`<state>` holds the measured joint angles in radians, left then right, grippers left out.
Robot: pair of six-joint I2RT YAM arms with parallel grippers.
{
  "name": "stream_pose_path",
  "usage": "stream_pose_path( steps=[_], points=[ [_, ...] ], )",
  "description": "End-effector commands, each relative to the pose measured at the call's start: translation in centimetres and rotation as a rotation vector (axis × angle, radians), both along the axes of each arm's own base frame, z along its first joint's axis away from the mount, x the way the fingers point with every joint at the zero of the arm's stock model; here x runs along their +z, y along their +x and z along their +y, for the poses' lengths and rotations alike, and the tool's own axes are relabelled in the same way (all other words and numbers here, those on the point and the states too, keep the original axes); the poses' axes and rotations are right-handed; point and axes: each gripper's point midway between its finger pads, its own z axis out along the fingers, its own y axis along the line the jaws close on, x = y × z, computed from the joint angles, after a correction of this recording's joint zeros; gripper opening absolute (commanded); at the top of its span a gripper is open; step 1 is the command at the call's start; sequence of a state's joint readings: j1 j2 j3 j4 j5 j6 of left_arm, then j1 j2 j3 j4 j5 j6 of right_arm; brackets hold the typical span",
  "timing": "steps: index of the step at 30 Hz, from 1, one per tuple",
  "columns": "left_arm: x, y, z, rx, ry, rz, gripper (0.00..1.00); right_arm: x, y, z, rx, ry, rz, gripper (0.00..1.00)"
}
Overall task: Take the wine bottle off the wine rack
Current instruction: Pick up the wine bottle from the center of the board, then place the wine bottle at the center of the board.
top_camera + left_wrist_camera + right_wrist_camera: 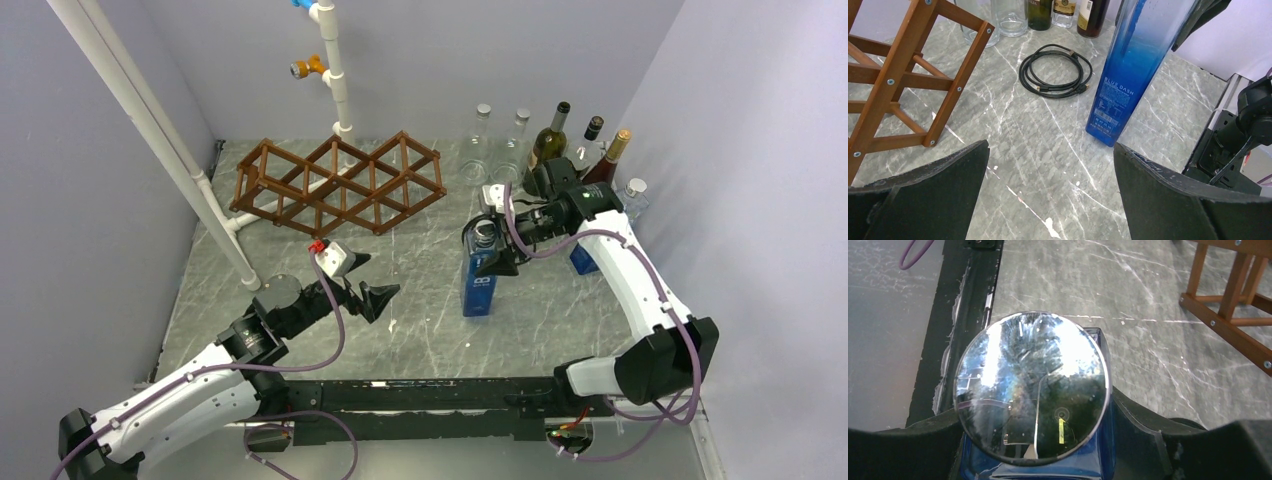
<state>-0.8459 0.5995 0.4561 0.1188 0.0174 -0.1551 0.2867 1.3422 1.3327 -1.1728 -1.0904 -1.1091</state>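
Note:
The brown wooden wine rack [340, 185] lies at the back of the table with its cells empty; parts of it show in the left wrist view [898, 75] and the right wrist view [1233, 315]. A tall blue wine bottle [480, 288] stands upright on the marble table to the rack's right front. My right gripper [490, 245] is shut on its upper part, just under the shiny round cap [1030, 385], with fingers on both sides. My left gripper [365, 280] is open and empty, well above the table, facing the blue bottle [1128, 75].
Several glass and dark wine bottles [548, 140] stand at the back right corner. A coiled black cable [1055, 70] lies behind the blue bottle. A white pipe [160, 140] slants along the left wall. Grey walls close in on three sides.

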Motion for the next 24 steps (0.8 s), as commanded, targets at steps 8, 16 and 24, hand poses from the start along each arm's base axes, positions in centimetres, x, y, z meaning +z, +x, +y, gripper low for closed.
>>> stream_pose_path(
  steps=[8, 16, 24],
  points=[
    [0.9, 0.7, 0.5, 0.053, -0.054, -0.024, 1.00, 6.7, 2.3, -0.7, -0.096, 0.142, -0.135, 0.00],
    [0.6, 0.9, 0.7, 0.066, -0.045, -0.018, 1.00, 8.2, 6.3, -2.4, -0.271, 0.126, -0.166, 0.00],
    [0.5, 1.0, 1.0, 0.081, -0.041, -0.020, 0.99, 9.3, 11.5, -5.0, -0.490, 0.116, -0.215, 0.00]
  ],
)
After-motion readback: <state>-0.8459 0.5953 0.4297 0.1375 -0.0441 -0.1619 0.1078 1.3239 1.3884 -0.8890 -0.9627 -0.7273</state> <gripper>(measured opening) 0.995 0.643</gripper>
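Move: The blue bottle is already gripped near its neck in the right hand. Its apparent goal, the standing blue bottle, is about 11 cm ahead of this hand, 27 cm to its right and 14 cm below. The dark wine bottle is some 22 cm ahead and 25 cm right, the cable coil 16 cm ahead, 6 cm right and 28 cm down. From the left hand the standing blue bottle lies about 14 cm ahead and 47 cm right. The held blue bottle is carried forward and to the right by the right hand, towards the bottles standing at the far right, rising a little as it nears the cable coil. The hand covers about 10 cm, gathering speed, and turns clockwise some 25 degrees; the fingers keep their grip just below the cap. ##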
